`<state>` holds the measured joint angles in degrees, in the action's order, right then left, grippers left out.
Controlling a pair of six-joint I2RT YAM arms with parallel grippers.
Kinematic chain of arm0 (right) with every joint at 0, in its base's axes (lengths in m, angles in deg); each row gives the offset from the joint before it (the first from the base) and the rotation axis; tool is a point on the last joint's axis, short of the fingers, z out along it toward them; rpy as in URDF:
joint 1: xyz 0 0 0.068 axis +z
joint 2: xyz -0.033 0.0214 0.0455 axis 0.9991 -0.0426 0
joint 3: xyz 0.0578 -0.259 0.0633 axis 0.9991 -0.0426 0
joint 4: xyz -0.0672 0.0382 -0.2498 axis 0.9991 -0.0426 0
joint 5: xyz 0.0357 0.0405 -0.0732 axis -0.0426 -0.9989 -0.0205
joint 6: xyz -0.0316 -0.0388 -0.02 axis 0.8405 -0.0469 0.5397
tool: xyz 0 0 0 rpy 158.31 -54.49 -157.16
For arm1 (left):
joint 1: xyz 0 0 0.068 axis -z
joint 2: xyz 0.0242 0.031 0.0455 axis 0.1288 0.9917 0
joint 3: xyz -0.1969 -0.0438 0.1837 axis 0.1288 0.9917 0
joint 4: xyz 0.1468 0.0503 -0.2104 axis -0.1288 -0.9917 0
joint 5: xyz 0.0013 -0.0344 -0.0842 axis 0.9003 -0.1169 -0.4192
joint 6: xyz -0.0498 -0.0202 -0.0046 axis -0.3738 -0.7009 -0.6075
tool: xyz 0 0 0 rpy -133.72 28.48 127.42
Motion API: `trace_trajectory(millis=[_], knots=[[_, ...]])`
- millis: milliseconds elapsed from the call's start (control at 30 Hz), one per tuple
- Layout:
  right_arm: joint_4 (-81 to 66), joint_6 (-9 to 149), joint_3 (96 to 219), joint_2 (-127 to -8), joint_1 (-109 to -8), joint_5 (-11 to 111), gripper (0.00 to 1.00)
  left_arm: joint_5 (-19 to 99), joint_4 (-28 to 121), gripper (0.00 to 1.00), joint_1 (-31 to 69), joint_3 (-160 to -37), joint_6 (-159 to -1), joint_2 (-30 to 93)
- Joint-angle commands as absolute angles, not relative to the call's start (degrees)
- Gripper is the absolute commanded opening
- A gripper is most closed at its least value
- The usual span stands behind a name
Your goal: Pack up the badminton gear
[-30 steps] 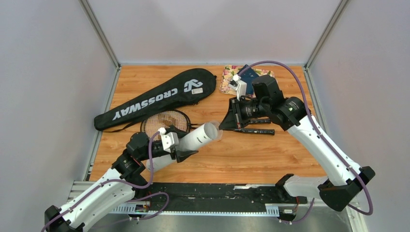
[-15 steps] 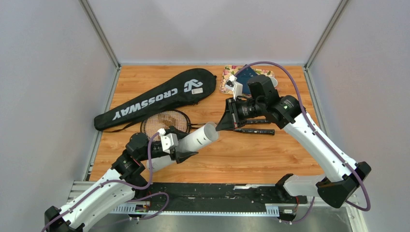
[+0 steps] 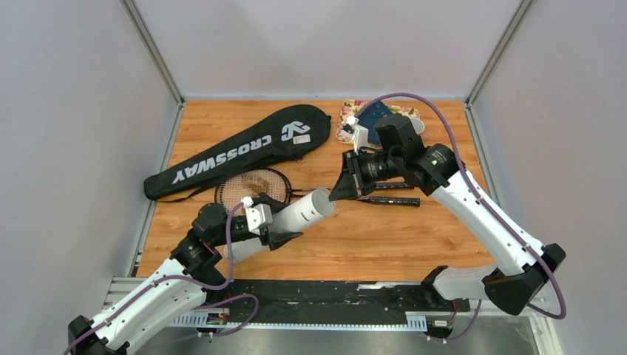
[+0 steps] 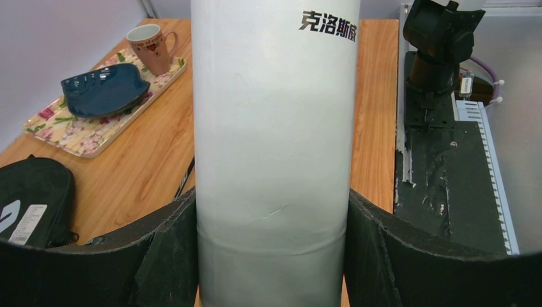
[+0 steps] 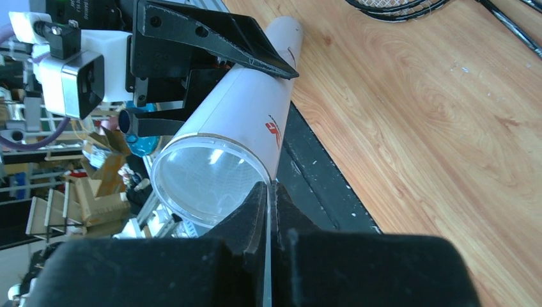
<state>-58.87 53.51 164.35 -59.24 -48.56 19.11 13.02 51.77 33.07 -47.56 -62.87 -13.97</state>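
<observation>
My left gripper (image 3: pixel 279 231) (image 4: pixel 271 214) is closed round a white cylindrical tube (image 3: pixel 303 211) (image 4: pixel 275 128) (image 5: pixel 246 121) and holds it tilted above the table, mouth toward the right. A clear round lid (image 5: pixel 204 176) sits at that mouth. My right gripper (image 3: pixel 334 196) (image 5: pixel 267 187) is shut, its tips pinching the lid's rim. The black CROSSWAY racket cover (image 3: pixel 236 151) (image 4: pixel 32 198) lies at the back left. A strung racket head (image 3: pixel 251 185) (image 5: pixel 396 6) lies beside it, partly under the tube. A black racket handle (image 3: pixel 388 200) shows under the right arm.
A floral tray (image 3: pixel 346 126) (image 4: pixel 96 137) stands at the back right with a dark blue dish (image 4: pixel 102 89) and a small cup (image 4: pixel 150 45) on it. A black rail (image 3: pixel 333 292) runs along the near edge. Grey walls enclose the table on three sides.
My right gripper has moved left toward the tube's mouth, bringing the clear lid from just off the end onto it. The left arm and tube have held still.
</observation>
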Motion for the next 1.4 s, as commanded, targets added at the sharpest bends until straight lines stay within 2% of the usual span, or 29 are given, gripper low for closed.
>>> trace_trajectory(millis=[0, 267, 467, 700, 933, 1100, 1367], knots=[[-62.5, 56.0, 167.4, -61.4, -45.5, 21.5, 0.09, 11.4, 55.6, 0.16, 33.2, -47.4, -63.6, -14.0], [-62.8, 54.4, 169.7, -61.2, -39.0, 37.9, 0.19, 11.9, 55.4, 0.16, 33.3, -47.5, -63.8, -13.8], [-64.5, 55.2, 172.0, -61.5, -36.9, 42.5, 0.24, 11.8, 55.2, 0.16, 33.2, -47.6, -63.8, -13.6], [-65.5, 55.8, 174.7, -62.3, -35.3, 43.6, 0.37, 12.4, 54.9, 0.16, 33.2, -47.8, -64.0, -13.7], [-66.6, 54.5, 176.3, -64.4, -28.9, 53.5, 0.46, 15.3, 54.7, 0.16, 33.2, -48.2, -64.6, -12.8], [-66.4, 54.0, 175.9, -66.2, -25.3, 56.0, 0.47, 15.0, 54.9, 0.15, 33.2, -48.3, -64.7, -12.5], [-63.3, 42.8, 173.3, -70.5, -16.3, 75.2, 0.43, 20.7, 58.0, 0.13, 33.2, -48.0, -67.9, -12.7]])
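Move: The clear lid is already on the mouth of the white tube, its middle about 2 cm left, 2 cm back and 1 cm below the right hand, whose shut fingers are at its edge. The racket handles lie on the table roughly 19 cm ahead and 20 cm right of that hand, the racket heads 19 cm ahead and 24 cm left, both some 28 cm down. From the left hand, gripping the tube, the lid is about 8 cm right, 8 cm up and 1 cm ahead. Tipping farther down and swinging its pointing direction forward by nearly 40 degrees in all, the right hand spreads its fingers from shut to about half open and lets go of the lid's edge. Its fingertips shift only some 2 cm, left and forward, over the lid, where they seem to press on it. The left hand keeps its grip on the tube and late on gives forward about 1.5 cm, turning slightly counter-clockwise. ##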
